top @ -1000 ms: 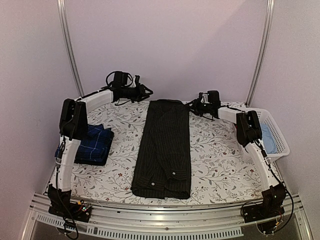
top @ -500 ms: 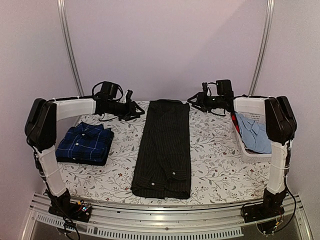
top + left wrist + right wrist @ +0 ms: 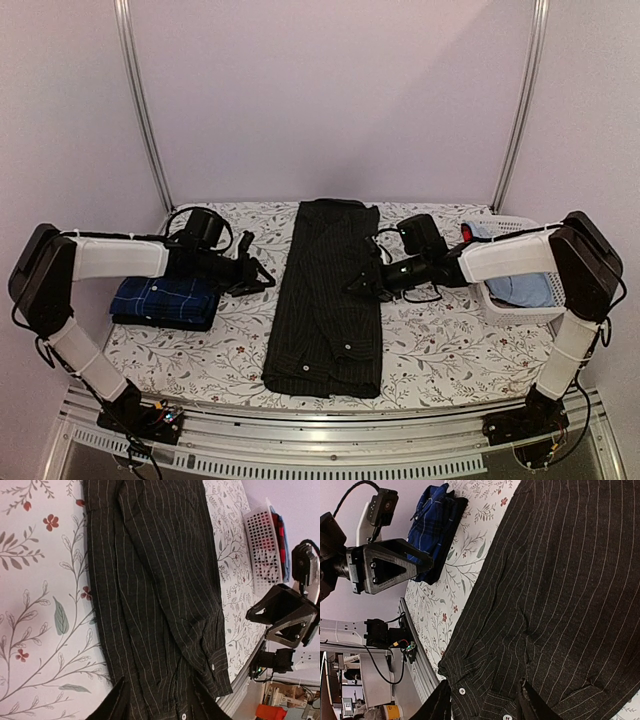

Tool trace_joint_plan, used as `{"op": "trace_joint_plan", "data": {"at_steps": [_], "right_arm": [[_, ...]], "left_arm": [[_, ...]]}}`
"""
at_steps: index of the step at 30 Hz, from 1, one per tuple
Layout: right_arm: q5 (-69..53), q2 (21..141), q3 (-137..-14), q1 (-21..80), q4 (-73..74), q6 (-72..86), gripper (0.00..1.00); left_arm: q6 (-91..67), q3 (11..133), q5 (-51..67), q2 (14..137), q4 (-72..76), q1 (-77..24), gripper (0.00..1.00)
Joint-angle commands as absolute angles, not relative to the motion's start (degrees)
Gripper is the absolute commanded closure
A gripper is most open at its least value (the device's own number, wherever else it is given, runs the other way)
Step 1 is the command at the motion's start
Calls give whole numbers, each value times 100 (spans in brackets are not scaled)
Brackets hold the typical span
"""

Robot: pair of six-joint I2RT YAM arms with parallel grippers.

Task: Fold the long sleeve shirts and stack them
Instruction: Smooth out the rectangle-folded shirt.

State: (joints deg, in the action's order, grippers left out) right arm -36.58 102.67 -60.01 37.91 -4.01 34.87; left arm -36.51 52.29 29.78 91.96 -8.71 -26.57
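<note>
The black pinstriped long sleeve shirt [image 3: 325, 300] lies as a long narrow strip down the middle of the table, cuffs and buttons at its near end. The navy checked long sleeve shirt [image 3: 160, 298] sits folded at the left. My left gripper [image 3: 264, 279] hovers just off the black shirt's left edge. My right gripper [image 3: 358, 285] hangs over its right side. In the left wrist view the left gripper [image 3: 159, 707] is open above the pinstriped cloth [image 3: 160, 580]. In the right wrist view the right gripper [image 3: 485, 707] is open above the cloth [image 3: 560, 580], nothing pinched.
A white basket [image 3: 522, 314] holding light blue cloth and something red stands at the table's right edge, also in the left wrist view [image 3: 262, 545]. The navy shirt [image 3: 435, 525] shows behind the left arm's wrist [image 3: 385, 570]. A metal rail [image 3: 320, 425] runs along the near edge.
Both arms have swung from the shirt's far end toward its middle, the left lowering and the right rising. The right jaws have spread wider; the left ones only slightly. Neither shirt has moved.
</note>
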Motion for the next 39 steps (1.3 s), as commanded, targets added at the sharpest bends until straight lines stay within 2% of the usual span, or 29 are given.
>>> {"op": "trace_joint_plan", "data": {"at_steps": [1,11,25,32,39], "right_arm": [[-3646,10439,-5730,3894,-892,3702,58],[-3337,11158,-5577,3964,-881,3848,63],[-2568,11474,-5861,3516,-71,3486,63],[-2842,10863,-5914,3619,290,3159,62],[-3116,9730,-4997,3855,213,3332,61]], "left_arm": [[-3739,4809,2780,8921,-563,-2846,61],[-3998,4354,2583,8849,-340,-3124,61],[-4050,4658,2693,9347,-133,-3159,61],[-3982,4664,2894,9356,-238,-3156,61],[-3919,4564,2956,9124,-427,-3164,61]]}}
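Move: The right gripper hangs over the black striped shirt, some 5 cm in from its right edge. The shirt's middle lies about 7 cm ahead, 9 cm left and 10 cm below. The nearer button is roughly 12 cm back and 2 cm left, and the other about 18 cm back and 12 cm left. From the left gripper, the shirt's middle is about 6 cm ahead, 13 cm right and 9 cm down. The plaid stack is level with the left gripper, 24 cm to its left. Lower the right gripper about 9 cm towards the shirt's right half, then sweep it low, some 4 cm forward and 2 cm right, to drag the cloth along. Then raise it about 3 cm while easing back and a little right, fingers staying part-open. Meanwhile draw the left gripper down and back about 4 cm each, keeping it beside the shirt's left edge. ##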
